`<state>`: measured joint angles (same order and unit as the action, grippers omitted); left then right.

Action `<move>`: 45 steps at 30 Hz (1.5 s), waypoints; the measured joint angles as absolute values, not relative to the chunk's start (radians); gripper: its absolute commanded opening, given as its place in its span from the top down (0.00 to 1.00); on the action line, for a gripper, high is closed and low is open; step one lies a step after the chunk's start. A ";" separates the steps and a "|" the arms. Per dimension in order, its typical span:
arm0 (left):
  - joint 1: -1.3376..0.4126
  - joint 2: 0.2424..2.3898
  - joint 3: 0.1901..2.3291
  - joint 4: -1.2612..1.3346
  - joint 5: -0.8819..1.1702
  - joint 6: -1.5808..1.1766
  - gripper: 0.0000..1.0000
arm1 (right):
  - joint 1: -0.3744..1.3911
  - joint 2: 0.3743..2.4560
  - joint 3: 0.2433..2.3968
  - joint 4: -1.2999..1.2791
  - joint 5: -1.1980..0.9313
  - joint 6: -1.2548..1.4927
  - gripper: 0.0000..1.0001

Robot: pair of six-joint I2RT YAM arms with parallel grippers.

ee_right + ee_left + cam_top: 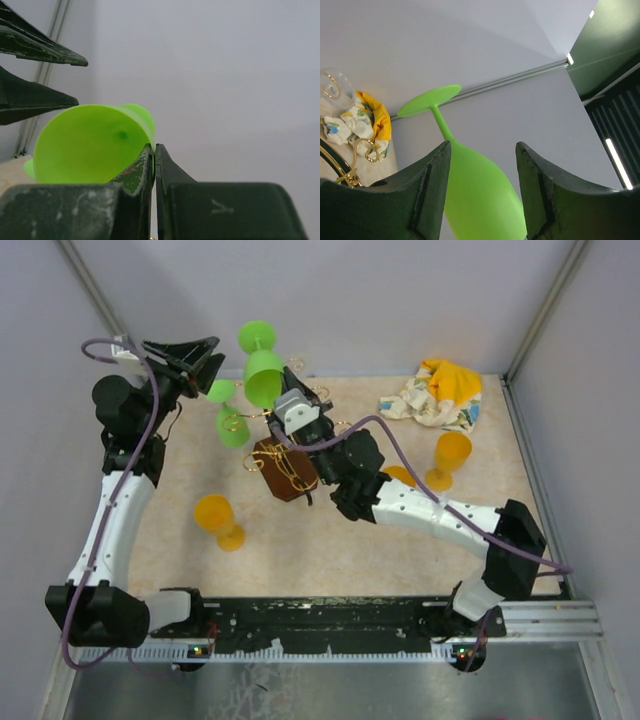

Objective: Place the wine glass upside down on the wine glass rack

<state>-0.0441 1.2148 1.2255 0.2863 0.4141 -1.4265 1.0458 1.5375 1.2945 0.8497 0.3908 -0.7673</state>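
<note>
A green wine glass (264,373) is held in the air behind the rack, tipped on its side, foot toward the back. My right gripper (289,383) is shut on its rim, seen close in the right wrist view (90,145). My left gripper (207,357) is open just left of it. In the left wrist view the bowl (480,190) lies between the spread fingers (432,180); I cannot tell if they touch it. The gold wire rack (290,472) on its brown base stands below. A second green glass (230,422) hangs on its left side.
Orange goblets stand at front left (218,520) and right (450,457), one more (400,475) by the right arm. A yellow and white cloth (437,395) lies at back right. A clear glass (335,87) shows by the rack's curls.
</note>
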 measured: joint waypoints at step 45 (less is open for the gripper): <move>-0.062 1.188 1.145 0.285 0.477 -1.439 0.37 | 1.117 1.711 1.384 1.027 0.317 -0.933 1.00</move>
<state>-0.0620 1.1877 1.1454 0.2848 0.4767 -1.4387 1.1172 1.7107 1.3842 1.0271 0.3168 -0.9325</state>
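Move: The wine glass in the right fingers has its middle about 8 cm to the left hand's right, 1 cm back and 1 cm lower. The hanging green glass is 14 cm below the left hand, 1 cm back and 1 cm right. From the right hand, the open left gripper is 13 cm left, 5 cm ahead and 4 cm up; the rack is 2 cm ahead, 2 cm left and 15 cm below. Right hand brings its pinched wine glass about 6 cm left towards the open left gripper, sinking 3 cm. ##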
